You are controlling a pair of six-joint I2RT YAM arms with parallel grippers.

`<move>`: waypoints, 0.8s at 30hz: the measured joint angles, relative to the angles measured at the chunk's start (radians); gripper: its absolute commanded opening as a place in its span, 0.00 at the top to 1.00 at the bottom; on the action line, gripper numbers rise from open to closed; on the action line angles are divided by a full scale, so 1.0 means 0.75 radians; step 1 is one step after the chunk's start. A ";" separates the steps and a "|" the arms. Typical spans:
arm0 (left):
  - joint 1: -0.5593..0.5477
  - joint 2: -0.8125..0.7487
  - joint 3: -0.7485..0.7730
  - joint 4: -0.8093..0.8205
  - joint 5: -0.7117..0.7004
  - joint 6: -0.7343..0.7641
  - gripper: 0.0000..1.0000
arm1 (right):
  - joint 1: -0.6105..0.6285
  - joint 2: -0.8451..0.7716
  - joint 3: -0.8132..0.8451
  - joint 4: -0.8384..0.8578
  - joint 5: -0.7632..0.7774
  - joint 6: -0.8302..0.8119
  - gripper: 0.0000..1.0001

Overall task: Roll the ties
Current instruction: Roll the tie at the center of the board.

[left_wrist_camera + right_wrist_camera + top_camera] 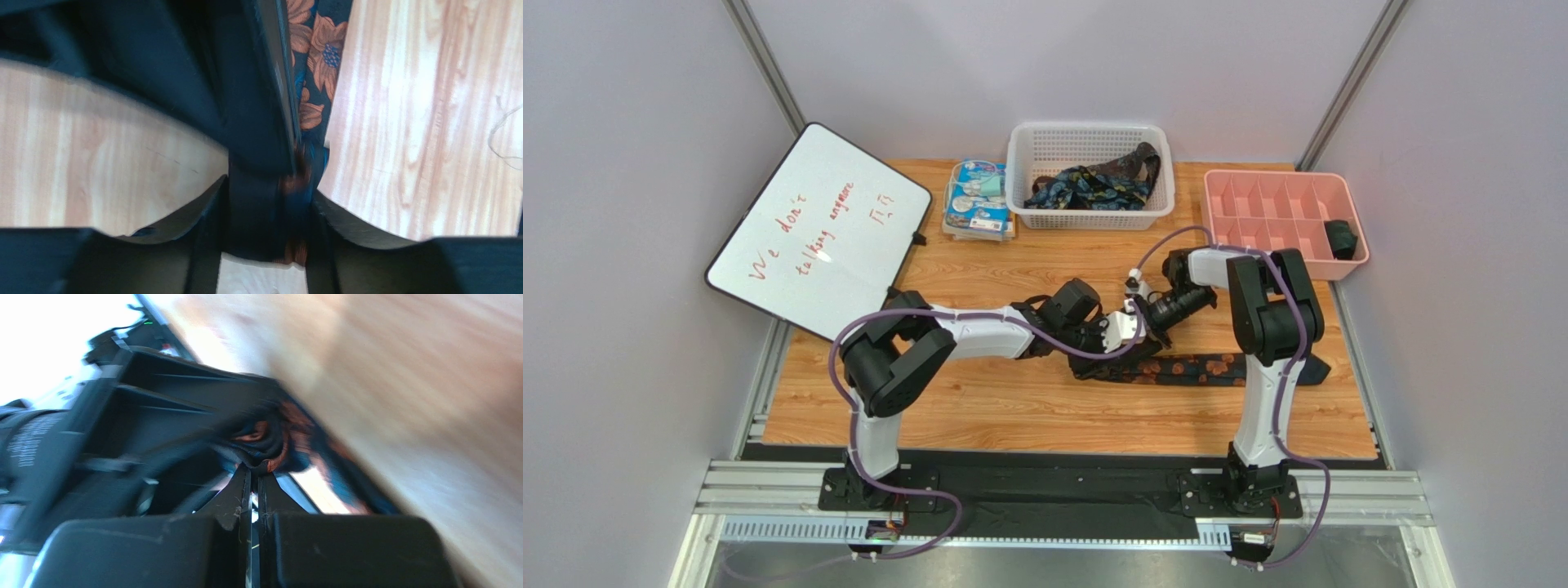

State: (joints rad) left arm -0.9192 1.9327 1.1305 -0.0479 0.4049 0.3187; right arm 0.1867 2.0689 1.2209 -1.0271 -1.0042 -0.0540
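One tie, dark with orange flowers, lies flat across the wooden table towards the right arm. Its left end is gathered up where both grippers meet. My left gripper is partly open around that bunched end; in the left wrist view the tie fills the gap of the gripper and touches both fingers. My right gripper faces it from the right. Its jaws are nearly together, pinching a fold of the tie at their tips. More ties lie heaped in the white basket.
A pink divided tray stands at the back right with a dark roll in one compartment. A blue-white packet lies left of the basket. A whiteboard leans over the table's left edge.
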 measured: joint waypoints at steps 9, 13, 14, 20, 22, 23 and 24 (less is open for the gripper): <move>0.009 -0.072 -0.070 -0.017 0.067 -0.101 0.44 | -0.028 0.004 -0.031 0.005 0.168 -0.005 1.00; 0.013 -0.071 -0.054 -0.031 0.091 -0.115 0.41 | -0.028 -0.008 -0.030 0.010 0.236 0.001 1.00; 0.015 -0.072 -0.054 -0.032 0.099 -0.120 0.39 | -0.027 -0.013 -0.030 0.011 0.257 0.006 1.00; 0.016 -0.119 -0.162 0.060 0.139 -0.178 0.34 | -0.006 -0.030 -0.028 0.020 0.360 0.032 1.00; 0.022 -0.135 -0.208 0.116 0.149 -0.209 0.30 | 0.004 -0.032 -0.025 0.020 0.377 0.048 1.00; 0.024 -0.144 -0.242 0.172 0.153 -0.232 0.30 | 0.009 -0.034 -0.022 0.019 0.391 0.062 1.00; 0.025 -0.149 -0.268 0.224 0.155 -0.254 0.30 | 0.015 -0.035 -0.022 0.019 0.396 0.067 1.00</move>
State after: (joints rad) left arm -0.9001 1.8210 0.9298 0.1204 0.5213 0.1280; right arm 0.1978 2.0430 1.2041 -1.0126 -0.7074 -0.0040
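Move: The rolled part of the tie sits right at the left hand's already loosening fingers, centred about 1 cm to their right. The shut right fingertips are over its right side, with the roll's middle roughly 2 cm left, 1 cm back and 3 cm below. From the left hand, the tie's flat length runs off to the right, its middle some 20 cm away and 2 cm lower; the white basket is about 30 cm ahead and 2 cm left. The left fingers open further and come free of the roll as that hand draws back about 3.5 cm and a little left. The right hand, fingers still shut, goes down and to the right, some 3 cm each way, tipping about 15 degrees steeper, and ends with its fingertips against the tie just at the roll's right side. ##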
